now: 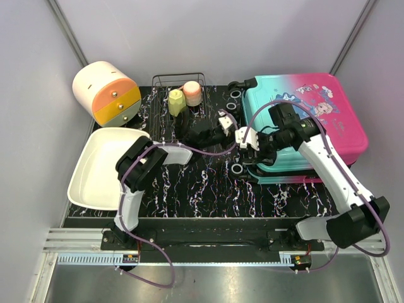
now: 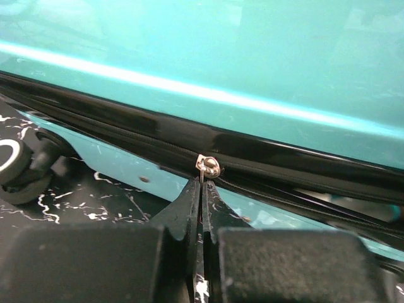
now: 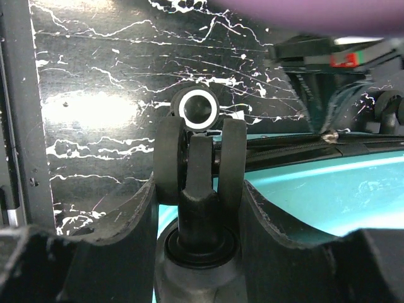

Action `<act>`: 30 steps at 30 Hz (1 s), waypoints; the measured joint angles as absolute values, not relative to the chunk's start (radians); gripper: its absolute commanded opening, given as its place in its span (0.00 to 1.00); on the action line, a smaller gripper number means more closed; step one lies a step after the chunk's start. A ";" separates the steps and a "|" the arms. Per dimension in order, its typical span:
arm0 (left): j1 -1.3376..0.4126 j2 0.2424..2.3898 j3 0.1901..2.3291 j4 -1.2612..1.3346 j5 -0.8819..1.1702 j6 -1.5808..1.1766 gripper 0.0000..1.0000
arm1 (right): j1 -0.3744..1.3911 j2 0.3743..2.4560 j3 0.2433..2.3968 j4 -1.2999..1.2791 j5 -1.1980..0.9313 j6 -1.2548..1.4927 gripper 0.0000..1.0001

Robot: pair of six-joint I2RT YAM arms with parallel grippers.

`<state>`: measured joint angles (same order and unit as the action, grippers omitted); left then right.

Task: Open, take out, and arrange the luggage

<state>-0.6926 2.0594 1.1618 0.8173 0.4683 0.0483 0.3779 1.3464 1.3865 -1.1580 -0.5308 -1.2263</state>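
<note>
The luggage point(image 1: 309, 120), a teal-to-pink hard-shell case with a cartoon girl print, lies flat at the right of the mat. Its black zipper trim point(image 2: 265, 158) runs along the teal side. My left gripper point(image 1: 228, 123) reaches the case's left edge. In the left wrist view this gripper point(image 2: 203, 186) is shut on the flat tab of the silver zipper pull point(image 2: 207, 166). My right gripper point(image 1: 245, 151) is at the case's near-left corner. In the right wrist view the right gripper point(image 3: 201, 183) is shut on a black caster wheel point(image 3: 201, 148), one finger pressed against each side.
A white-and-orange round drawer box point(image 1: 106, 93) stands at the back left. A white tray point(image 1: 101, 167) lies at the left. A wire rack point(image 1: 165, 81) at the back holds a yellow cup point(image 1: 177, 101) and a pink cup point(image 1: 192, 93). The black marbled mat point(image 1: 208, 183) covers the table.
</note>
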 measured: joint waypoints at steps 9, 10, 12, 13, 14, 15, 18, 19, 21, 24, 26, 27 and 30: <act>-0.639 2.173 1.357 0.739 0.402 0.051 0.00 | 0.377 1.213 1.296 -1.178 -0.485 -1.276 0.00; -0.635 2.180 1.373 0.730 0.394 0.051 0.00 | 0.377 1.201 1.285 -1.182 -0.473 -1.282 0.00; -0.629 2.182 1.379 0.715 0.388 0.049 0.00 | 0.374 1.187 1.269 -1.191 -0.454 -1.296 0.00; -0.628 2.182 1.379 0.712 0.386 0.050 0.00 | 0.365 1.185 1.264 -1.197 -0.453 -1.306 0.00; -0.627 2.182 1.378 0.710 0.385 0.050 0.00 | 0.352 1.185 1.264 -1.201 -0.455 -1.316 0.01; -0.626 2.181 1.373 0.712 0.384 0.050 0.00 | 0.332 1.185 1.264 -1.206 -0.461 -1.330 0.03; -0.626 2.155 1.332 0.730 0.381 0.052 0.00 | 0.247 1.209 1.288 -1.249 -0.508 -1.385 0.07; -0.626 2.140 1.316 0.731 0.380 0.053 0.00 | 0.219 1.225 1.302 -1.273 -0.524 -1.409 0.09; -0.625 2.112 1.284 0.734 0.373 0.055 0.00 | 0.168 1.256 1.327 -1.319 -0.553 -1.459 0.13; -0.621 2.078 1.245 0.735 0.370 0.055 0.00 | 0.121 1.285 1.354 -1.367 -0.571 -1.526 0.17; -0.617 2.056 1.221 0.735 0.371 0.055 0.00 | 0.109 1.290 1.366 -1.386 -0.579 -1.561 0.21; -0.617 2.051 1.213 0.736 0.371 0.055 0.00 | 0.107 1.290 1.367 -1.388 -0.582 -1.568 0.22; -0.617 2.033 1.179 0.751 0.369 0.059 0.00 | 0.101 1.271 1.350 -1.380 -0.581 -1.591 0.48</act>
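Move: The left hand already pinches the zipper pull on the wheel end of the suitcase. The far wheels, where the zip runs, are about 12 cm straight ahead of it and roughly level, and the near lower wheel is some 13 cm back and 6 cm lower. The right hand already grips the near upper wheel; from it, the near lower wheel is about 8 cm left, 1 cm ahead and 12 cm below, and the zipper pull 12 cm ahead, 9 cm left and 7 cm below. Keeping its pinch on the zipper pull, the left hand drags it forward about 7 cm along the seam towards the far wheels, then drifts left some 4 cm and back nearly 3 cm, turning about 10 degrees counter-clockwise overall. The right hand keeps hold of the near upper wheel and draws that corner of the upper shell first back and right, then mostly right, ending roughly 7 cm to the right and a little back, at almost the same height. ##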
